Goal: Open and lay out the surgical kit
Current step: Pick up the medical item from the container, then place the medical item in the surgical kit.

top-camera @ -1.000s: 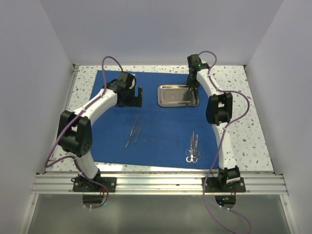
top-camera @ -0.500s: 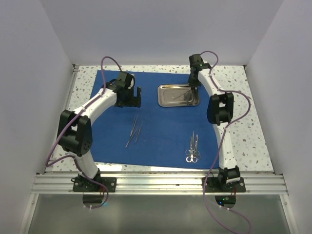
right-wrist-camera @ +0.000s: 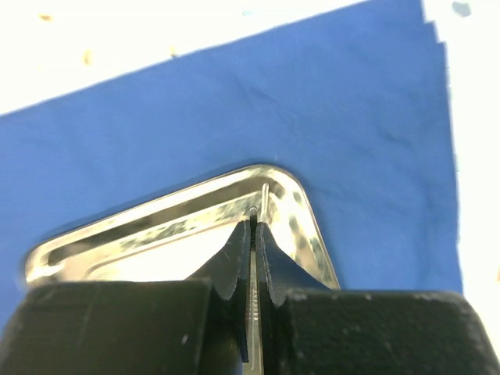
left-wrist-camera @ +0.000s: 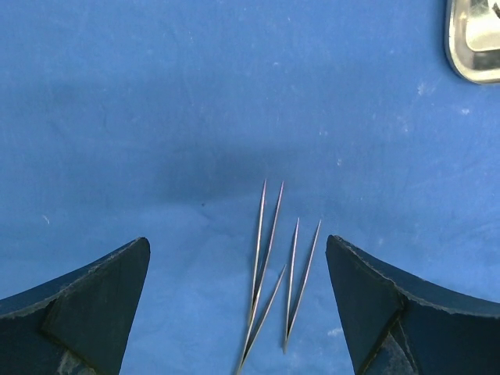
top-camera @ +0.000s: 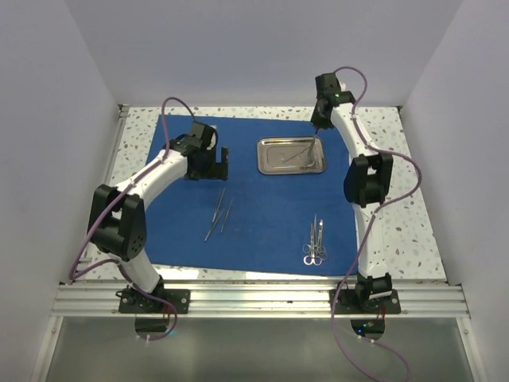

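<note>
The royal-blue drape lies spread flat on the table. The steel tray sits on its far middle, and a slim silver line shows inside it. My right gripper hangs over the tray's far right corner. In the right wrist view it is shut on a slim silver instrument above the tray. My left gripper is open and empty left of the tray. In the left wrist view it is above the tweezers. The tweezers lie mid-drape. Ring-handled forceps lie near the front right.
The speckled tabletop shows around the drape. White walls close in the left, right and back. The aluminium rail runs along the near edge. The tray's corner shows at the top right of the left wrist view.
My right gripper has risen out of the tray and moved back toward the far right corner. My left gripper has barely moved.
</note>
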{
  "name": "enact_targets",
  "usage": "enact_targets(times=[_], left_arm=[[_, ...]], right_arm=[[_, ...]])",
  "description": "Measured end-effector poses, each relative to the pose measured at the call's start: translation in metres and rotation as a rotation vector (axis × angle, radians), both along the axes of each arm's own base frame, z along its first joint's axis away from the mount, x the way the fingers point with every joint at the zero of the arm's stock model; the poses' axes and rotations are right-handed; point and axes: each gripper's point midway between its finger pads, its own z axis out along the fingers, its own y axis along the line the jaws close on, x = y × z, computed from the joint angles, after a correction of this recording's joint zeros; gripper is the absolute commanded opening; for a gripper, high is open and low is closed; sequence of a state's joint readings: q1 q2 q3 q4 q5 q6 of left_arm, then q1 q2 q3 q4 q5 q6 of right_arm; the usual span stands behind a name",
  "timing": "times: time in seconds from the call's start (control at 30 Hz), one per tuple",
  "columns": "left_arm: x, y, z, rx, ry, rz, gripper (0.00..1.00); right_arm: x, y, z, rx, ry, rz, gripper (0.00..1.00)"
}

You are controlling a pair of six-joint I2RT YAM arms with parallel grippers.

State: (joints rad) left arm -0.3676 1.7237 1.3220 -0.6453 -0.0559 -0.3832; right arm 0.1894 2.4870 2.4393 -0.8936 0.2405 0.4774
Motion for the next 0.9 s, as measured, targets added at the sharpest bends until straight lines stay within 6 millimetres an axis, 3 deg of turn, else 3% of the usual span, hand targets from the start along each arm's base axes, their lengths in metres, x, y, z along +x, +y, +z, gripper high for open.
enact_targets(times=[0.2, 0.3, 0.37, 0.47, 0.6, 0.77, 0.9], left_arm=[[-0.003, 0.0, 0.014, -0.024, -0.043, -0.003, 0.98], [-0.005, 0.0, 0.018, -0.033, -0.057, -0.005, 0.98], [-0.008, 0.0, 0.018, -0.037, -0.059, -0.008, 0.98], [-0.012, 0.001, 0.019, -0.043, -0.062, -0.01, 0.98], [-0.016, 0.001, 0.018, -0.049, -0.065, -0.013, 0.98], [-0.022, 0.004, 0.016, -0.049, -0.063, -0.014, 0.98], [-0.025, 0.005, 0.018, -0.05, -0.066, -0.014, 0.98]], right_arm=[[-0.012, 0.002, 0.092, 0.033, -0.146, 0.007, 0.0], [-0.026, 0.005, 0.118, 0.045, -0.177, 0.016, 0.0], [-0.038, 0.012, 0.124, 0.055, -0.177, 0.026, 0.0], [-0.059, 0.03, 0.115, 0.07, -0.139, 0.059, 0.0], [-0.095, 0.069, 0.08, 0.078, -0.045, 0.121, 0.0], [-0.156, 0.123, 0.033, 0.115, 0.088, 0.213, 0.0], [-0.203, 0.145, 0.008, 0.147, 0.17, 0.256, 0.0]])
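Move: The right hand, already closed on the slender instrument, has the bare blue drape between the tweezers and the scissors some 33 cm back, 18 cm to its left and 8 cm below. The tray's middle is about 10 cm back and 9 cm left; the scissors lie 38 cm back and 3 cm left, the tweezers 29 cm back and 35 cm left. From the left hand that bare patch is roughly 11 cm back and 24 cm to the right. Straight up first, some 12 cm clear of the tray, then in a quickening sweep back and to the left, the right hand arcs over to the tray's near side, ending about 20 cm back, 15 cm left and again near its starting height. It keeps the instrument pinched while turning counter-clockwise and tipping its fingers further down. The empty, open left hand eases up and back a couple of centimetres. ##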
